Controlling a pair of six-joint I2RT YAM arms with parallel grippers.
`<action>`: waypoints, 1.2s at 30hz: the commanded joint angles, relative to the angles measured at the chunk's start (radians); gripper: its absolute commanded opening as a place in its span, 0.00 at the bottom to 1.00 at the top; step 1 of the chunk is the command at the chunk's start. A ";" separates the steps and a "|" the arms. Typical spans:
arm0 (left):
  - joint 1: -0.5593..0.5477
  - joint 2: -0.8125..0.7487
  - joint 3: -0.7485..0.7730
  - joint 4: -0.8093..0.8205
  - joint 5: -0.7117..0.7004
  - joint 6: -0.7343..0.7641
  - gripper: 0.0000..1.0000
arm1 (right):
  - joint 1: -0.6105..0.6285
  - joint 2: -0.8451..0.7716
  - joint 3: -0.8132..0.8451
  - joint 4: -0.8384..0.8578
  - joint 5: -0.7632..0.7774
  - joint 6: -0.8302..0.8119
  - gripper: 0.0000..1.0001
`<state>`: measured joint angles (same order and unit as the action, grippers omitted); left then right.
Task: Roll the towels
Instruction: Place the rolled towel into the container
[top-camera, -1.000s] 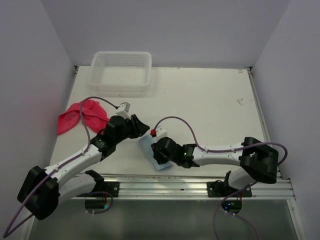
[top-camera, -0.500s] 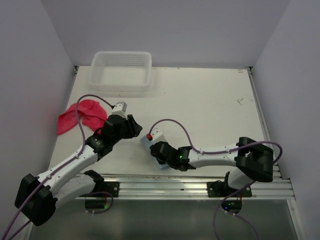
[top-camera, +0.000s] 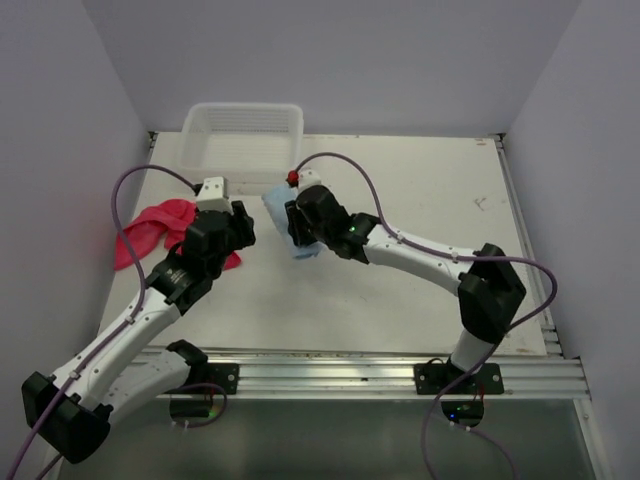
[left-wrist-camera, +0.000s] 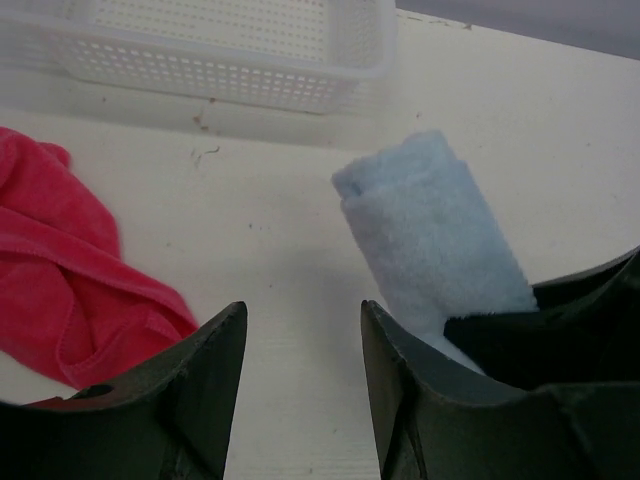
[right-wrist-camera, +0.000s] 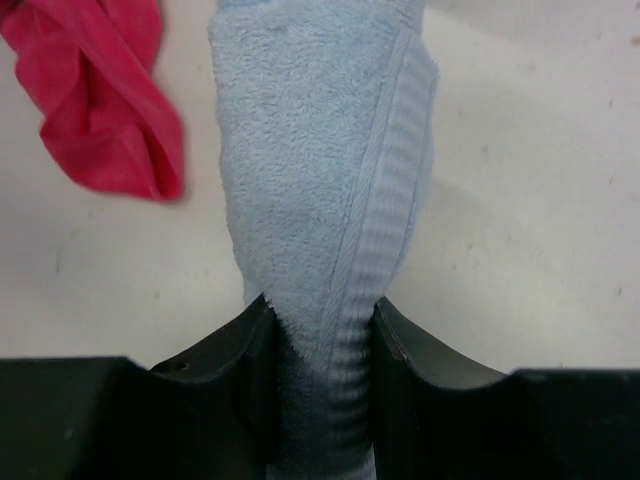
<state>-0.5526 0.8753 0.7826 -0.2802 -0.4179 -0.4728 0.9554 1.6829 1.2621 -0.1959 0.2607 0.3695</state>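
The light blue towel (top-camera: 277, 207) is rolled into a tube and pinched between the fingers of my right gripper (top-camera: 296, 226), just in front of the basket. In the right wrist view the blue roll (right-wrist-camera: 320, 170) fills the gap of that gripper (right-wrist-camera: 320, 312). The pinkish-red towel (top-camera: 150, 230) lies crumpled at the table's left side. My left gripper (top-camera: 240, 226) hovers between the two towels, open, with only bare table between its jaws (left-wrist-camera: 300, 315). The left wrist view has the red towel (left-wrist-camera: 70, 290) on its left and the blue roll (left-wrist-camera: 430, 230) on its right.
A clear plastic basket (top-camera: 242, 172) stands at the back left, close behind the blue roll; its perforated wall (left-wrist-camera: 220, 80) also runs along the top of the left wrist view. White walls close in the table on three sides. A metal rail (top-camera: 340, 372) runs along the near edge.
My right gripper carried the blue roll from the near edge up to just before the basket. The left gripper moved back and left toward the red towel, its jaws widening.
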 joint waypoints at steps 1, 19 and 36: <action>0.016 0.033 0.053 -0.048 -0.056 0.060 0.54 | -0.059 0.087 0.204 -0.036 -0.095 -0.060 0.00; 0.077 0.146 0.038 -0.025 0.003 0.128 0.57 | -0.300 0.825 1.280 -0.013 -0.195 0.068 0.00; 0.115 0.191 0.044 -0.007 0.074 0.122 0.57 | -0.336 0.951 1.317 0.127 -0.192 0.069 0.00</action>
<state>-0.4461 1.0630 0.8078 -0.3294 -0.3626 -0.3698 0.6273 2.6305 2.5248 -0.1310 0.0677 0.4416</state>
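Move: The right hand already holds the rolled blue towel; the container it is taken to lies about 34 cm ahead of this hand, 16 cm to its left and some 11 cm lower. The open left gripper hangs about 11 cm to the right hand's left, level with it fore and aft and some 7 cm higher; the red towel lies roughly 10 cm ahead, 31 cm left and 14 cm lower. From the left hand the container is some 34 cm ahead, 5 cm left and 18 cm below. Keeping the rolled blue towel pinched by its near part, the right hand sweeps quickly forward some 29 cm and about 6 cm left, arching up about 9 cm and then sinking most of that again as it eases to a stop at the container's near right part, its left side rolling up some 20 degrees and the fingers tipping slightly up and turning clockwise. Meanwhile the left hand, empty and open, sinks about 5.5 cm with its fingers tipping down some 10 degrees. ##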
